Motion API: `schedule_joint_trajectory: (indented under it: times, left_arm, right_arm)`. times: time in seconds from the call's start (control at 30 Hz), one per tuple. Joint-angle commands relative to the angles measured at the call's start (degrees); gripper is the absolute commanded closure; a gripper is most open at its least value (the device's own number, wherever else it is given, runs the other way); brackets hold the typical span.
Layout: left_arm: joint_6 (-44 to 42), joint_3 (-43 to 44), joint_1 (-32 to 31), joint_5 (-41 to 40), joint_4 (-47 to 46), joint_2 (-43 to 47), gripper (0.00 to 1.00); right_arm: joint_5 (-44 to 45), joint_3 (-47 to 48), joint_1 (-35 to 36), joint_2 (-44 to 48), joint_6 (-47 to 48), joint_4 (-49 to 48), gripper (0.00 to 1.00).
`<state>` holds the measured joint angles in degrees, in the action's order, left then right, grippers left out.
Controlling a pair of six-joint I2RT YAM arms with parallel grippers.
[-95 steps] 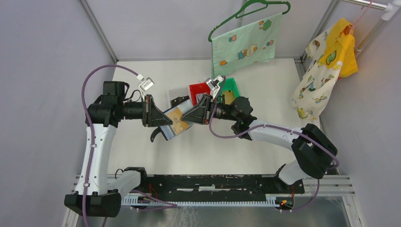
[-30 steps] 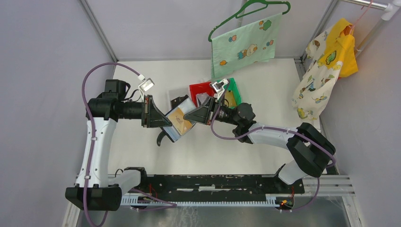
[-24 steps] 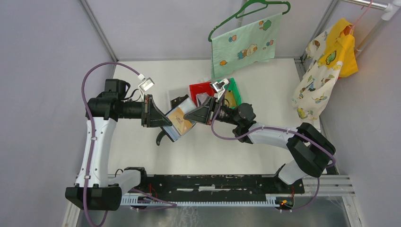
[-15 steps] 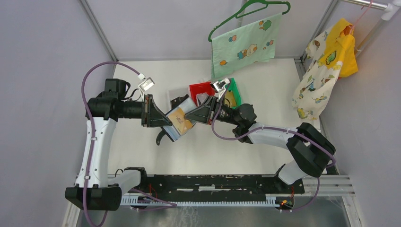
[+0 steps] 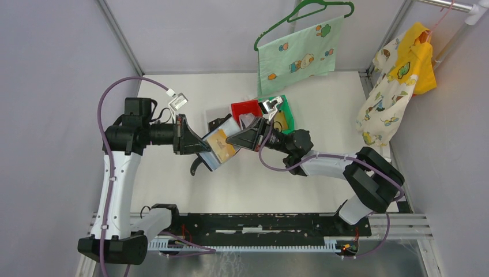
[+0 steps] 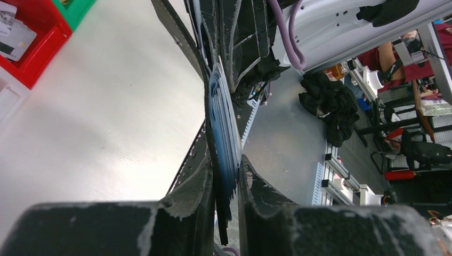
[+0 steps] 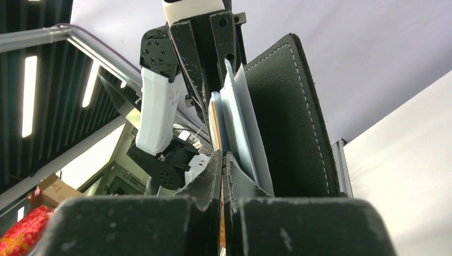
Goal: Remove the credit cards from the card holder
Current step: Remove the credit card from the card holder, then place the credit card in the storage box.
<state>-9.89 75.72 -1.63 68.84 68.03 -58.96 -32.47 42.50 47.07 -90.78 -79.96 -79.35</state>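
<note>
The black card holder (image 5: 211, 159) hangs open above the table, grey-blue lining up, and my left gripper (image 5: 199, 148) is shut on its left edge. In the left wrist view the card holder (image 6: 221, 133) runs edge-on between the fingers (image 6: 194, 186). A tan-gold credit card (image 5: 222, 145) sticks out of the lining toward the right. My right gripper (image 5: 232, 140) is shut on that card's right edge. In the right wrist view the credit card (image 7: 214, 125) shows as a thin orange strip between the closed jaws, beside the holder's black flap (image 7: 290, 117).
A red bin (image 5: 244, 108) with pale cards (image 6: 16, 40) in it and a green bin (image 5: 285, 111) stand just behind the grippers. A green printed cloth on a hanger (image 5: 297, 55) hangs at the back. Yellow and white clothes (image 5: 401, 78) hang at the right.
Both arms have shifted only slightly, and the right gripper sits a little higher and further right than before. Holder and card stay held between the two grippers.
</note>
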Motion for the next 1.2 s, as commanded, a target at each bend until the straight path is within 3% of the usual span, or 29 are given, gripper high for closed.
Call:
schedule_joint_trajectory:
  times: [0.0, 0.47, 0.67, 0.97, 1.17]
  left_arm:
    - [-2.1, 1.9, 0.3, -1.4, 0.1, -1.6, 0.98]
    - [-4.0, 2.0, 0.3, 2.9, 1.8, -1.7, 0.98]
    - [-5.2, 2.4, 0.3, 0.9, 2.6, -2.1, 0.98]
    - [-7.1, 2.1, 0.3, -2.9, 2.7, -2.9, 0.98]
    - [-7.7, 3.1, 0.3, -5.0, 3.3, -3.7, 0.98]
  right_arm:
    - [1.2, -2.7, -2.3, 2.8, -2.1, -4.7, 1.00]
    - [1.6, -3.6, -2.9, 4.5, 1.1, -0.6, 1.00]
    - [-1.7, -3.8, -9.0, 7.4, 2.4, 2.5, 1.00]
    - [-7.0, -4.8, -23.2, 14.4, 9.6, 19.2, 1.00]
    - [-0.6, -2.8, -32.7, 16.8, 29.6, 49.6, 1.00]
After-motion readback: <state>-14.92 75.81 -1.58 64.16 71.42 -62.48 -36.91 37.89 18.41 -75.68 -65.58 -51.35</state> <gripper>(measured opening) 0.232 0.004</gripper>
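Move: The green box, where the gripped gold card is headed, lies roughly 29 cm ahead of the right hand, 18 cm to its right and 30 cm below. The red box stands as far ahead but only 5 cm to the right, with the white tray 8 cm to the left, both equally low. The card holder's middle is some 3 cm left of this hand, 2 cm back and 2 cm below. From the left hand the green box is about 32 cm ahead, 25 cm right and 30 cm below. Keep the right fingers shut on the gold card and draw it out of the holder's clear pocket: ease about 2 cm forward and right, pause, then sweep quickly on towards the green box, nearly 20 cm altogether, sinking only late. Meanwhile swing the wrist some 30 degrees clockwise and tip the raised fingertips down. Keep the left gripper pinched on the holder, letting it sink slightly. ##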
